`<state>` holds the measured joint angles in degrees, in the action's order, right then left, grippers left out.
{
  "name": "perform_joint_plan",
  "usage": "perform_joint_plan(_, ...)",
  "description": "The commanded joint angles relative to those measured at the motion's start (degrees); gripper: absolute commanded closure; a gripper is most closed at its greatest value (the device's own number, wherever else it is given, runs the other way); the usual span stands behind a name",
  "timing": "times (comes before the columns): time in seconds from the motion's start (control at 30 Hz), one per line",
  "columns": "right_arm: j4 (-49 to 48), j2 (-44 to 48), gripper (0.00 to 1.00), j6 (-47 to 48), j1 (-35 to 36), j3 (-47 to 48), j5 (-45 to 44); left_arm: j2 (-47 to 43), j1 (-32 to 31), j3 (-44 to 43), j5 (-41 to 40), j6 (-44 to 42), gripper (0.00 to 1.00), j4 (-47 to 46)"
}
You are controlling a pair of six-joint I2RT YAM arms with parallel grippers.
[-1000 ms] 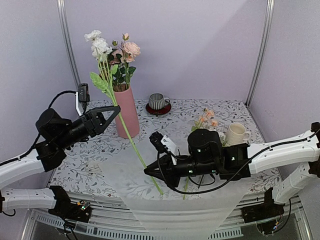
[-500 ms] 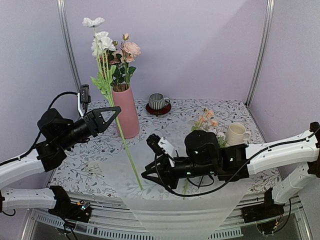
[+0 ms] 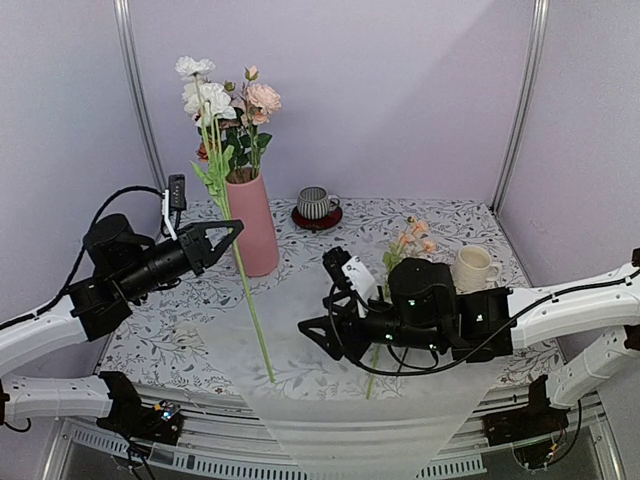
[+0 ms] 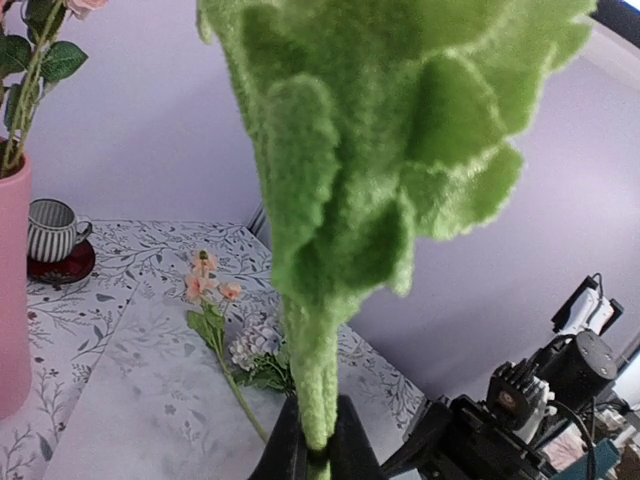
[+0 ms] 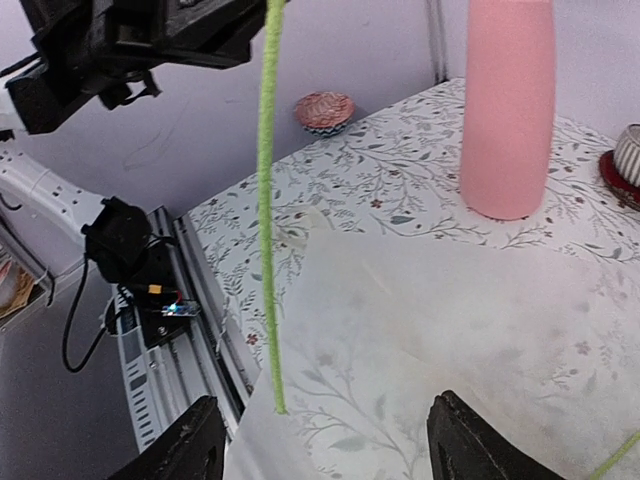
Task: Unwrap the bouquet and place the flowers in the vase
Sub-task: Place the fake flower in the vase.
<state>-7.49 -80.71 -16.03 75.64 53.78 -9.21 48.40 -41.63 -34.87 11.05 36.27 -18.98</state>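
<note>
My left gripper [image 3: 230,233] is shut on the green stem of a white flower [image 3: 196,68], just left of the pink vase [image 3: 252,226]. The stem [image 3: 255,325] hangs almost upright, its lower end just above the wrapping paper [image 3: 330,400], which lies spread flat. The left wrist view shows a big green leaf [image 4: 400,130] above the shut left gripper [image 4: 316,412]. White and peach flowers [image 3: 260,98] stand in the vase. My right gripper [image 3: 318,325] is open, right of the stem's end. In its wrist view the right gripper [image 5: 335,450] holds nothing, with the stem [image 5: 267,200] ahead on the left.
A peach and lavender flower [image 3: 412,237] lies on the table behind the right arm. The grey striped mug [image 3: 317,203] on a red saucer stands right of the vase, and the cream mug [image 3: 470,268] at the right. A small patterned dish [image 5: 325,108] sits far left.
My left gripper has shut on the stem and my right gripper has let go, opened and drawn back to the right. The stem's lower end swung left and now hangs near upright.
</note>
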Motion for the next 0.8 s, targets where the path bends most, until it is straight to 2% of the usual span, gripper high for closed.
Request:
perform_joint_plan(0.0, 2.21, 2.83, 0.29, -0.8, -4.01, -2.23, -8.71, -0.41, -0.34, -3.84, -4.9, -5.68, 0.97, 5.53)
perform_joint_plan(0.2, -1.63, 5.36, 0.29, 0.61, -13.62, -6.97, -7.97, -0.09, -0.21, -7.31, -9.57, -9.98, 0.97, 8.96)
perform_joint_plan(0.37, -9.47, 4.52, 0.22, 4.02, -19.37, -9.98, -10.65, 1.61, 3.24, -10.79, -12.96, -12.11, 0.97, 11.12)
perform_joint_plan(0.5, -24.87, 4.35, 0.08, 10.01, -19.97, -17.89, -9.78, 3.68, 9.08, -14.74, -8.18, -12.02, 0.98, 11.36)
perform_joint_plan(0.53, -27.13, 3.84, 0.07, 11.25, -19.97, -19.54, -9.88, 4.2, 10.25, -15.76, -7.43, -12.01, 0.98, 11.13)
perform_joint_plan(0.6, -28.21, 1.96, 0.05, 12.77, -19.91, -20.23, -11.23, 5.27, 11.77, -17.84, -6.4, -12.53, 0.98, 10.99)
perform_joint_plan(0.63, -28.2, 0.79, 0.0, 12.87, -19.96, -20.27, -12.54, 5.9, 12.15, -18.94, -6.22, -12.96, 0.98, 10.99)
perform_joint_plan(0.77, -28.71, -2.45, 0.01, 12.42, -19.93, -20.86, -13.44, 8.5, 12.91, -23.61, -6.46, -15.14, 0.98, 11.16)
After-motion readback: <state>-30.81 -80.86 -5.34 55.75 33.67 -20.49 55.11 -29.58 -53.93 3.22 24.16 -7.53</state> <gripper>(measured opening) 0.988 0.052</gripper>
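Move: The vase stands about 17 cm ahead of the left hand and 2 cm to its left, its middle some 17 cm lower; the striped cup is 30 cm ahead, 11 cm right, 25 cm down. The loose flowers' middle lies 12 cm ahead of the right hand, 18 cm right and 19 cm below; the cream mug is 21 cm ahead, 38 cm right, 16 cm down. Upward, forward and left in about equal parts, gathering speed, the left hand carries the white flower some 12 cm nearer the vase, swinging some 20 degrees counter-clockwise, grip kept on the stem. The right hand, empty, sweeps forward and right towards the loose flowers, turning clockwise, then sinks about 5 cm, its fingers opening wider. ##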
